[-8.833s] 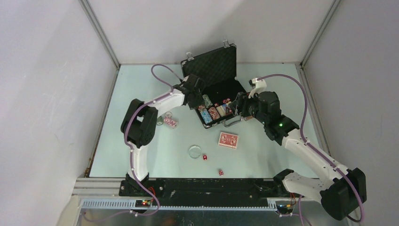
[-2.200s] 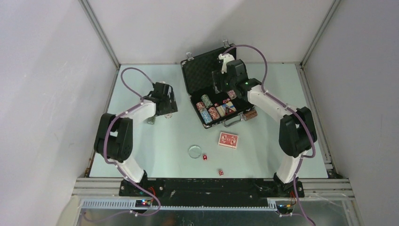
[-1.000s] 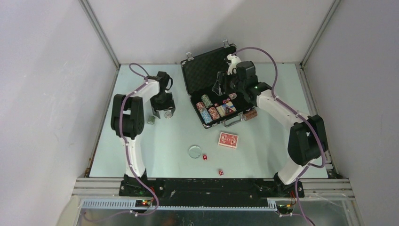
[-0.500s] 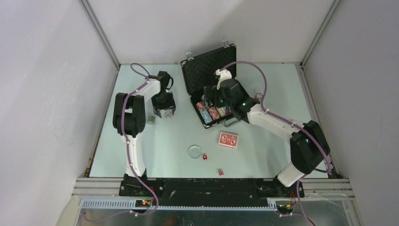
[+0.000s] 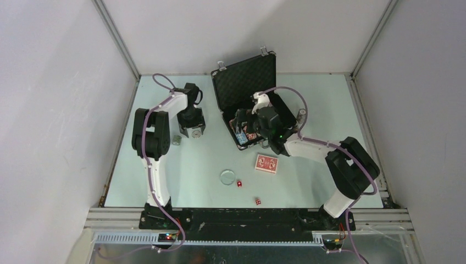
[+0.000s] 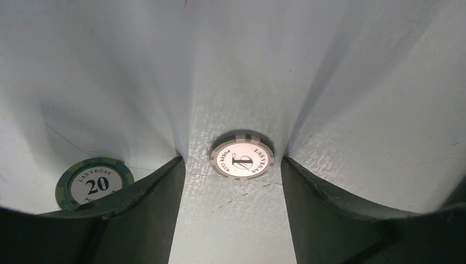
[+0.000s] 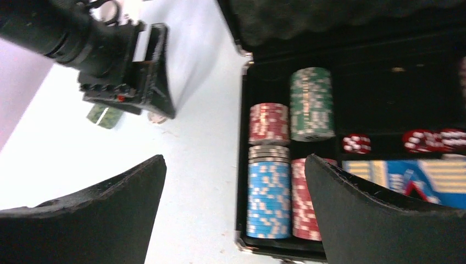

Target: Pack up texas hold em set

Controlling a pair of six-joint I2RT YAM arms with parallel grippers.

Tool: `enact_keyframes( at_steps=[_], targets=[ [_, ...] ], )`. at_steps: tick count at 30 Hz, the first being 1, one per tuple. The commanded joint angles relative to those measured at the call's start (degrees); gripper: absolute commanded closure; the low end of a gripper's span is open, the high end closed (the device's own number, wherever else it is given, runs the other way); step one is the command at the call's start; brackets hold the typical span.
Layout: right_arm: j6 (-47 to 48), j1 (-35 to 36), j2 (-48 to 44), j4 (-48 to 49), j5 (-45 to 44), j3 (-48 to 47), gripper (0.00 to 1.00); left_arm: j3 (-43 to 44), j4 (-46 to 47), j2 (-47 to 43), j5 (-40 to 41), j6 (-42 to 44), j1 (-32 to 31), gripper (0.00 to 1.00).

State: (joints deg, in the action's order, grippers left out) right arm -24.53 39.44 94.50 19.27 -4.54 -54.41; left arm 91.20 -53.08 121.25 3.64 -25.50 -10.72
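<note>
The black briefcase stands open at the back of the table, its lid up. Rows of striped chip stacks lie in its tray: blue, green and red. My right gripper hangs open over the tray's front left corner, holding nothing. My left gripper points down at the table, open, with a flat grey chip lying between its fingers, untouched. A green "20" chip lies just left of it. Red-backed cards, a clear disc and two red dice lie in front.
White walls with metal corner posts close in the table on three sides. The left gripper shows in the right wrist view, left of the case, with the green chip beside it.
My right arm has swung from the right side of the case to its left, over the chip rows, and its jaws have opened wide. The left gripper has moved to the grey chip.
</note>
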Motion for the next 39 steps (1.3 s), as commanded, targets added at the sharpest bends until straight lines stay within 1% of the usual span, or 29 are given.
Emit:
enact_keyframes(
  at_steps=[1, 3, 7, 13, 19, 25, 29, 31, 32, 33, 34, 35, 37, 39],
  targets=[
    [-3.70, 1.62, 3.93, 16.91, 3.74, 2.57, 0.00, 1.61, 1.78, 0.60, -0.49, 0.12, -0.49, 0.29],
    [-4.16, 2.02, 5.03, 21.73, 5.59, 4.05, 0.00, 1.54, 1.77, 0.53, -0.54, 0.12, -0.49, 0.29],
    [-1.96, 2.96, 3.83, 29.32, 4.61, 9.06, 0.00, 1.65, 1.75, 1.07, -0.52, 0.28, -0.62, 0.30],
    [3.48, 4.85, 1.78, 27.76, 0.20, 9.65, 0.00, 2.28, 1.64, 2.24, -0.37, 0.50, -0.62, 0.34],
    [5.15, 6.30, 1.35, 26.77, -2.09, 9.59, 0.00, 1.47, 1.54, 2.09, -0.62, 0.45, -0.85, 0.40],
    [8.22, 7.44, 1.02, 26.97, -4.28, 9.59, 0.00, 1.21, 1.85, 2.27, -1.04, 0.37, -1.06, 0.56],
    [13.71, 9.94, 1.01, 28.69, -9.05, 10.01, 0.00, 0.68, 2.24, 1.19, -0.93, 0.25, -1.06, 0.62],
    [16.67, 11.58, 0.68, 32.67, -12.51, 11.45, 0.00, -0.03, 2.61, -0.39, -0.98, -0.03, -1.12, 0.63],
    [18.26, 13.20, 0.55, 34.87, -16.34, 12.19, 0.00, -0.35, 2.96, -0.92, -0.99, -0.14, -1.18, 0.63],
    [19.02, 13.77, 0.24, 35.53, -18.56, 12.29, 0.00, -1.27, 3.19, -2.44, -0.93, -0.58, -1.25, 0.63],
    [20.37, 14.82, 0.02, 36.05, -22.75, 12.37, 0.00, -1.85, 3.69, -4.14, -0.96, -0.89, -1.52, 0.63],
    [20.87, 15.29, -0.42, 36.08, -25.99, 12.39, 0.00, -3.18, 4.00, -5.00, -1.07, -1.10, -1.92, 0.63],
    [22.55, 16.40, -1.35, 35.46, -29.35, 12.36, 0.01, -5.16, 5.03, -7.73, -1.34, -1.59, -2.42, 0.63],
    [23.01, 16.87, -2.60, 33.15, -29.06, 12.44, 0.00, -6.85, 5.62, -10.13, -1.54, -1.99, -2.84, 0.63]
  ],
)
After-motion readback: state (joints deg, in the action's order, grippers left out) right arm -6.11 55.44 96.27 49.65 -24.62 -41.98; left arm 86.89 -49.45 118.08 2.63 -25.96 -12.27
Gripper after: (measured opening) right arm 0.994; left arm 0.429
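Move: The white 1-chip stack already stands between the left hand's open fingers, about 1 cm to its right, straight ahead 0 and some 1 cm below. The green 20-chip stack is about 8 cm left of the hand and 2 cm nearer; the open case's middle is roughly 25 cm right and 5 cm ahead. From the right hand, the white stack lies about 12 cm left, 1 cm ahead and 12 cm down. Easing about 1 cm to the right at table height, the left hand closes its downward-pointing fingers and pinches the white stack across its sides, then at the last starts back and barely up, still gripping. The empty right hand, held wide open, draws back about 5 cm and left 4 over the case's near-left corner, dipping then rising, its fingers tipping up some 25 degrees. ##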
